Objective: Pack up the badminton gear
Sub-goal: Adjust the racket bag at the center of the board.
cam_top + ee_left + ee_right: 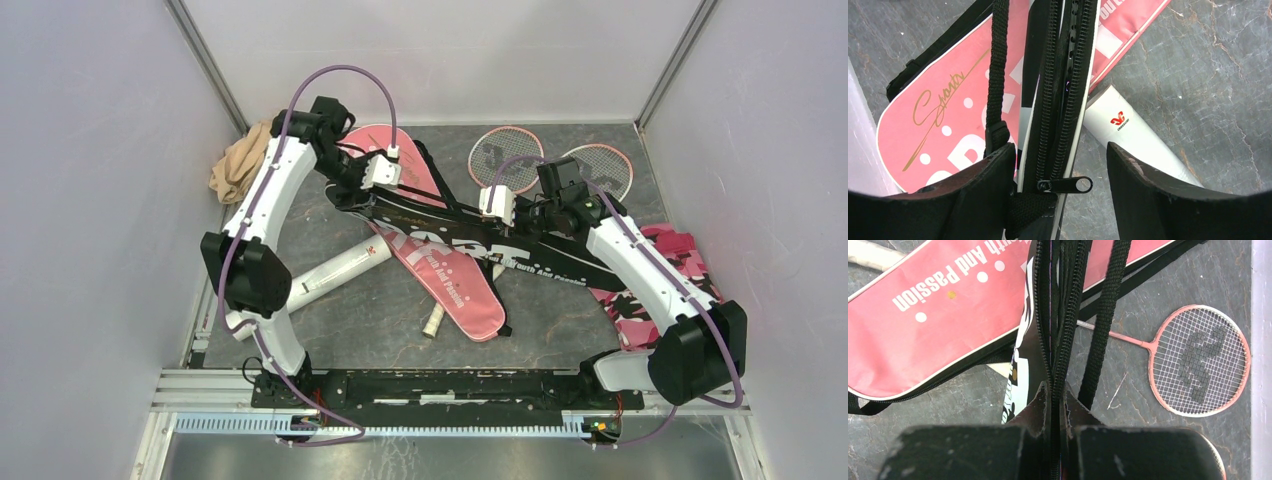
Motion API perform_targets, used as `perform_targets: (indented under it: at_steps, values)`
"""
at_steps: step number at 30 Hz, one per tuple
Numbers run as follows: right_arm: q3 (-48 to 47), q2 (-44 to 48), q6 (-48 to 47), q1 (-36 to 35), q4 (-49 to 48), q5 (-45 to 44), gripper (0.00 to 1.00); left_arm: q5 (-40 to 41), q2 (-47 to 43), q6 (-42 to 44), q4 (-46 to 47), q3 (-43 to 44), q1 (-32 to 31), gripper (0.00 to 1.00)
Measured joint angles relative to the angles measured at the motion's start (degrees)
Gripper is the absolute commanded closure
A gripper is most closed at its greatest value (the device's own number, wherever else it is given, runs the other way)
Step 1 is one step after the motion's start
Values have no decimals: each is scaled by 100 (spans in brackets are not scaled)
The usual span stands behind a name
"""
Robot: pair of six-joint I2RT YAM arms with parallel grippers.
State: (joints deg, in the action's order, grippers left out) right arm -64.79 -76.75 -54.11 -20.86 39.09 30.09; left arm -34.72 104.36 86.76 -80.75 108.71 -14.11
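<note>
A black racket bag point(545, 258) is held up on edge between my two grippers, above a pink racket bag point(455, 285). My left gripper point(1059, 152) is open, its jaws on either side of the black bag's zipped edge, with the zipper pull point(1066, 185) lying between them. The right gripper point(1055, 390) is shut on the same zipper edge further along. A white tube point(338, 272) lies to the left. Two pink-framed rackets point(507, 158) point(603, 170) rest at the back right. A white handle point(433, 320) sticks out from under the pink bag.
A beige cloth point(240, 160) is bunched at the back left corner. A pink camouflage cloth point(665, 265) lies under the right arm. Black carry straps point(996, 75) hang from the bags. Grey walls enclose the dark tabletop point(380, 330).
</note>
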Motion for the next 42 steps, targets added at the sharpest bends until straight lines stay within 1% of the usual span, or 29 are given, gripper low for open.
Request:
perform_targets:
  at_steps: [3,7,12,22,31,36,39,42]
  values:
    - [0,0,-28,0,-2,-22,100,-76,33,101,-31,33,66,33]
    - [2,0,-66,0,-4,-37,100,-227,94,229,-146,120,190,35]
    - [33,0,-107,0,-35,-42,100,-391,105,341,-236,129,321,38]
    - [68,0,-131,4,-68,-39,100,-549,107,466,-321,140,479,50]
    - [-15,-116,-129,120,-17,107,100,-568,105,719,-308,133,511,66]
    - [-356,-422,-101,280,190,262,100,-636,31,857,-162,-42,535,77]
    - [-643,-640,-15,391,341,339,100,-723,-52,901,-22,-140,553,86]
    - [-914,-822,55,494,459,337,100,-852,-131,905,192,-291,575,92]
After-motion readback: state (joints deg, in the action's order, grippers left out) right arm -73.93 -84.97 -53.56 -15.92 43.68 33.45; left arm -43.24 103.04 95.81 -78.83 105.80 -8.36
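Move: The strap-and-zip end of the black racket bag hangs between the left hand's open fingers, about 1 cm below the hand point; the bag runs off to the robot's right. From that hand the pink bag's middle is some 12 cm right, 2 ahead and 20 below, the white tube's about 14 left, 13 back and 18 below. The right hand already pinches the black bag; from it that strap-and-zip end is about 32 cm left and 6 ahead, level, and the nearer peach racket's head 27 ahead, 4 right and 18 below. The left fingers close by about half onto the black bag's top edge, beside the zip pull, and pinch bag and strap, while the hand eases a centimetre or two left and slightly forward and its fingertips swing some 10 degrees farther out to the right. The right hand keeps its shut grip on the zip edge, almost still at first, then carries it about 3 cm forward, and slightly right, towards the peach rackets. ##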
